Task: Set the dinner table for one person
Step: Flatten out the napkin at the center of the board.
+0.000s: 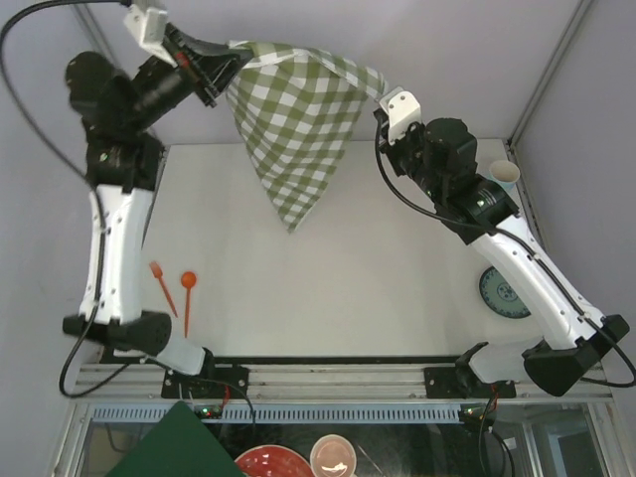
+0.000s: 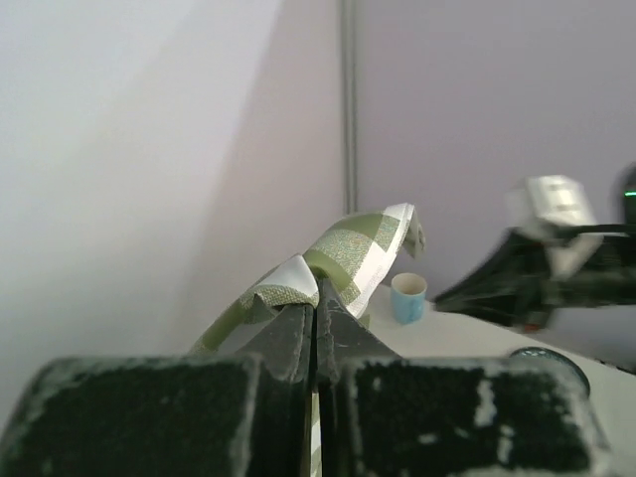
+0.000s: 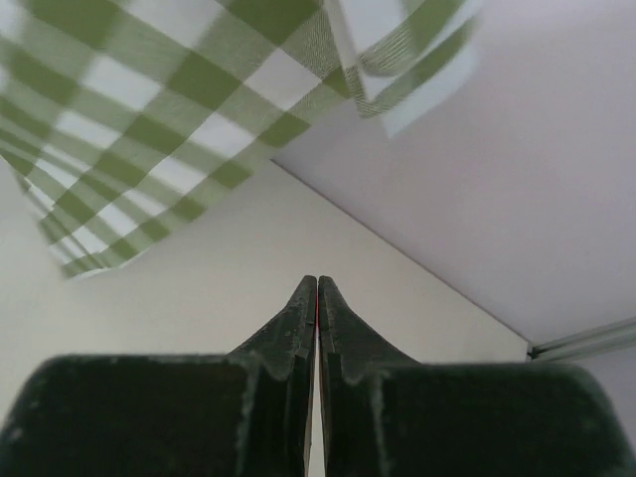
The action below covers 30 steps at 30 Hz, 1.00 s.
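A green-and-white checked cloth point(image 1: 293, 119) hangs in the air over the back of the dinner table point(image 1: 348, 288), its lowest tip pointing down at the tabletop. My left gripper point(image 1: 217, 68) is shut on the cloth's upper left corner; in the left wrist view the fabric point(image 2: 353, 253) bunches over the closed left gripper point(image 2: 316, 303). My right gripper point(image 1: 383, 99) is raised beside the cloth's upper right corner. In the right wrist view the right gripper point(image 3: 317, 281) is shut with no fabric between its jaws. There the cloth point(image 3: 149, 119) hangs ahead of the tips, above them.
An orange fork point(image 1: 162, 286) and an orange spoon point(image 1: 188, 288) lie at the table's near left. A blue cup point(image 1: 507, 174) stands at the far right, a green patterned plate point(image 1: 500, 293) partly under the right arm. Below the near edge sit a red bowl point(image 1: 273, 462) and a pink bowl point(image 1: 333, 455).
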Each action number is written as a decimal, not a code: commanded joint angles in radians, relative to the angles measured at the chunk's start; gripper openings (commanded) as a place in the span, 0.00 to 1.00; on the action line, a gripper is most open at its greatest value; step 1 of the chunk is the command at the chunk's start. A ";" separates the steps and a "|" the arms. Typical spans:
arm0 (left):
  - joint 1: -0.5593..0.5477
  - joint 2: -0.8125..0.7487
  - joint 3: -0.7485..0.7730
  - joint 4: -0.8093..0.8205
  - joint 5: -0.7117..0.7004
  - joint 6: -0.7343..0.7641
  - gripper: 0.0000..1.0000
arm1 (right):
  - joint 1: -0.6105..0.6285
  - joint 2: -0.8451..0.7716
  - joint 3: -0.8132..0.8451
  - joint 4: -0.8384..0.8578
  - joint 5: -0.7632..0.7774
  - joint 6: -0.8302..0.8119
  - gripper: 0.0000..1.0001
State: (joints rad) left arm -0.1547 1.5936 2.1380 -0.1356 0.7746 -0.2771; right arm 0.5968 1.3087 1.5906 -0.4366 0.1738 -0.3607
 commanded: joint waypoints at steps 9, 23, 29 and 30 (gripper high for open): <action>0.027 -0.681 -0.798 -0.190 0.076 0.278 0.01 | -0.010 0.008 0.040 0.005 -0.028 0.023 0.00; 0.060 -0.821 -0.980 -0.383 0.037 0.399 1.00 | -0.014 0.041 0.194 -0.149 -0.057 0.027 0.00; 0.104 -0.697 -1.005 -0.371 0.040 0.425 1.00 | -0.009 0.126 0.190 -0.238 -0.130 0.040 0.00; 0.118 -0.674 -1.012 -0.374 0.050 0.438 1.00 | -0.007 0.141 0.186 -0.260 -0.156 0.038 0.00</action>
State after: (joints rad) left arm -0.0753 0.8234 1.1252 -0.5194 0.8364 0.1036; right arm 0.5884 1.3777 1.7664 -0.6029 0.0956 -0.3458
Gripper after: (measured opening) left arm 0.998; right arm 0.002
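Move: The napkin hangs by a corner from the left hand's shut fingers, its middle about 8 cm to that hand's right, 3 cm back and 12 cm below. The bare patch of board it is taken to lies roughly 15 cm back, 4 cm right and 59 cm down; on the board the spoon is 22 cm back and 16 cm left, the fork 18 cm back and 21 cm left. From the empty right hand, that patch is about 18 cm left, 14 cm back, 41 cm down. The napkin is whipped back towards the base by the left hand, some 17 cm with a slight lift, then brought sharply down towards the board. The fingers swing wide open partway down that drop and let the napkin go while still high; the wrist tips down and rolls its left side up. The hand levels off roughly 25 cm below where it began. ##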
